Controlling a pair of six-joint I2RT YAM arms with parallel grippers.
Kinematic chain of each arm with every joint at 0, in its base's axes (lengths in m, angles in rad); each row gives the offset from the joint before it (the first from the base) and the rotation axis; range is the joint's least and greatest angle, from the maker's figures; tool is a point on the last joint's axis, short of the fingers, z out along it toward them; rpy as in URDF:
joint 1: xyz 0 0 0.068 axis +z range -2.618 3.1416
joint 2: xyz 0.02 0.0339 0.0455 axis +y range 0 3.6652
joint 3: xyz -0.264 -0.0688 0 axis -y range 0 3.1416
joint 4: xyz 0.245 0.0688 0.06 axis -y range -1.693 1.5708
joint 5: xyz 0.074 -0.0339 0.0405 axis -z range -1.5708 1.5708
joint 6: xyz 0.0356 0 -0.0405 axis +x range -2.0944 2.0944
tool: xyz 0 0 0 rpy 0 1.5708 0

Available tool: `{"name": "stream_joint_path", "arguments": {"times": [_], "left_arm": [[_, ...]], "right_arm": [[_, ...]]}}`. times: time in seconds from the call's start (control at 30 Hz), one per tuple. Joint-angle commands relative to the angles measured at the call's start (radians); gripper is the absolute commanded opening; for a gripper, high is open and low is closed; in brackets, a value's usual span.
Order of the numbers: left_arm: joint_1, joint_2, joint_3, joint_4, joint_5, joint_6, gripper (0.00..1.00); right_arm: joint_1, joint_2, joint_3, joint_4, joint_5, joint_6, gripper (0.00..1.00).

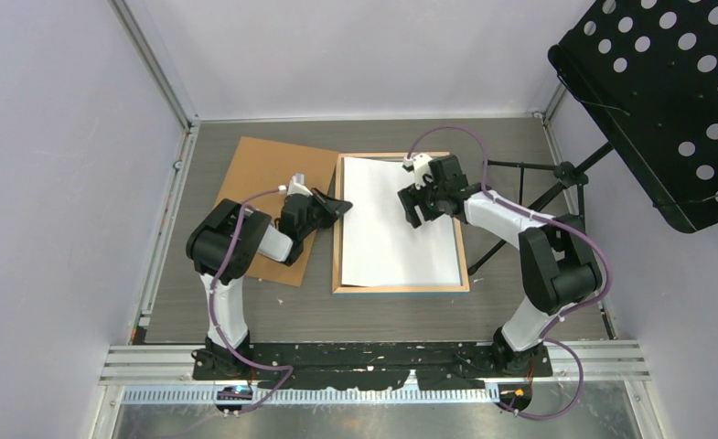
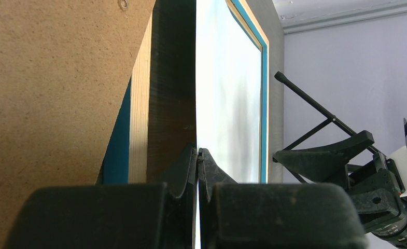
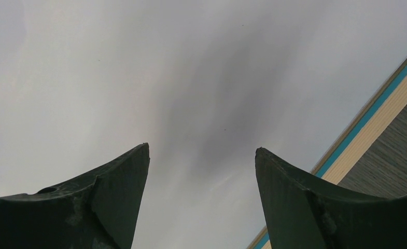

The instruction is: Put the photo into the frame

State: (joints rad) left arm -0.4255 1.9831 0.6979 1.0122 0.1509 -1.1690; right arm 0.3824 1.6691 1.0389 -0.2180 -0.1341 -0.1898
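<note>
The frame (image 1: 466,261) lies flat mid-table, its light wood side up, with a blue edge showing in the left wrist view (image 2: 139,119). The photo (image 1: 396,229) lies on it with its plain white back up, so the print is hidden. My left gripper (image 1: 344,207) is shut on the photo's left edge (image 2: 197,150), and that edge is raised a little over the frame's left rail. My right gripper (image 1: 412,208) hovers open over the photo's upper right part (image 3: 202,150), with white paper (image 3: 191,78) between the fingers and the frame rail (image 3: 377,119) at the right.
The brown backing board (image 1: 263,174) lies left of the frame, partly under my left arm, and also shows in the left wrist view (image 2: 51,88). A black perforated music stand (image 1: 666,91) overhangs the back right, with its legs (image 1: 519,215) beside the frame's right side.
</note>
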Motion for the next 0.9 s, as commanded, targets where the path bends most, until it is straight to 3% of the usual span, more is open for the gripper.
{"name": "stream_joint_path", "arguments": {"times": [0.0,0.23,0.67,0.87], "left_arm": [[-0.004,-0.027,0.020,0.029,-0.002,0.036,0.00],[0.001,-0.031,0.014,0.023,-0.003,0.052,0.01],[0.001,-0.066,0.006,-0.016,0.006,0.077,0.36],[0.002,-0.108,0.009,-0.055,0.010,0.100,0.45]], "right_arm": [[-0.003,-0.004,0.026,0.006,0.020,-0.022,0.80],[0.000,0.013,0.039,0.003,0.016,-0.022,0.80],[0.001,0.019,0.057,-0.007,0.007,-0.013,0.80],[0.003,0.017,0.064,-0.012,0.003,-0.011,0.80]]}}
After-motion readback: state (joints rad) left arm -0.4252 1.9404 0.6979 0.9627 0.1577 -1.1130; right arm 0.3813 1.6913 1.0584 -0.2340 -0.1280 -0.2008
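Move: The photo's left edge is already pinched in the left fingers; the photo's middle lies some 10 cm to that hand's right, 3 cm back and 1 cm lower. The frame's left bar has its middle 3 cm to the left, 3 cm back and a shade lower; the brown board's middle is about 15 cm left, level ahead and 2 cm lower. From the right hand, the photo's middle is roughly 3 cm left, level ahead, 2 cm below. Let go of the photo's left edge: hold the left gripper in place beside the frame's left bar, then spread its shut fingers to a little under half open. Let it dip about half a centimetre as they part, then ease it up roughly 1 cm, rolling only a few degrees. Keep the right gripper low over the photo's right half, fingers wide. ##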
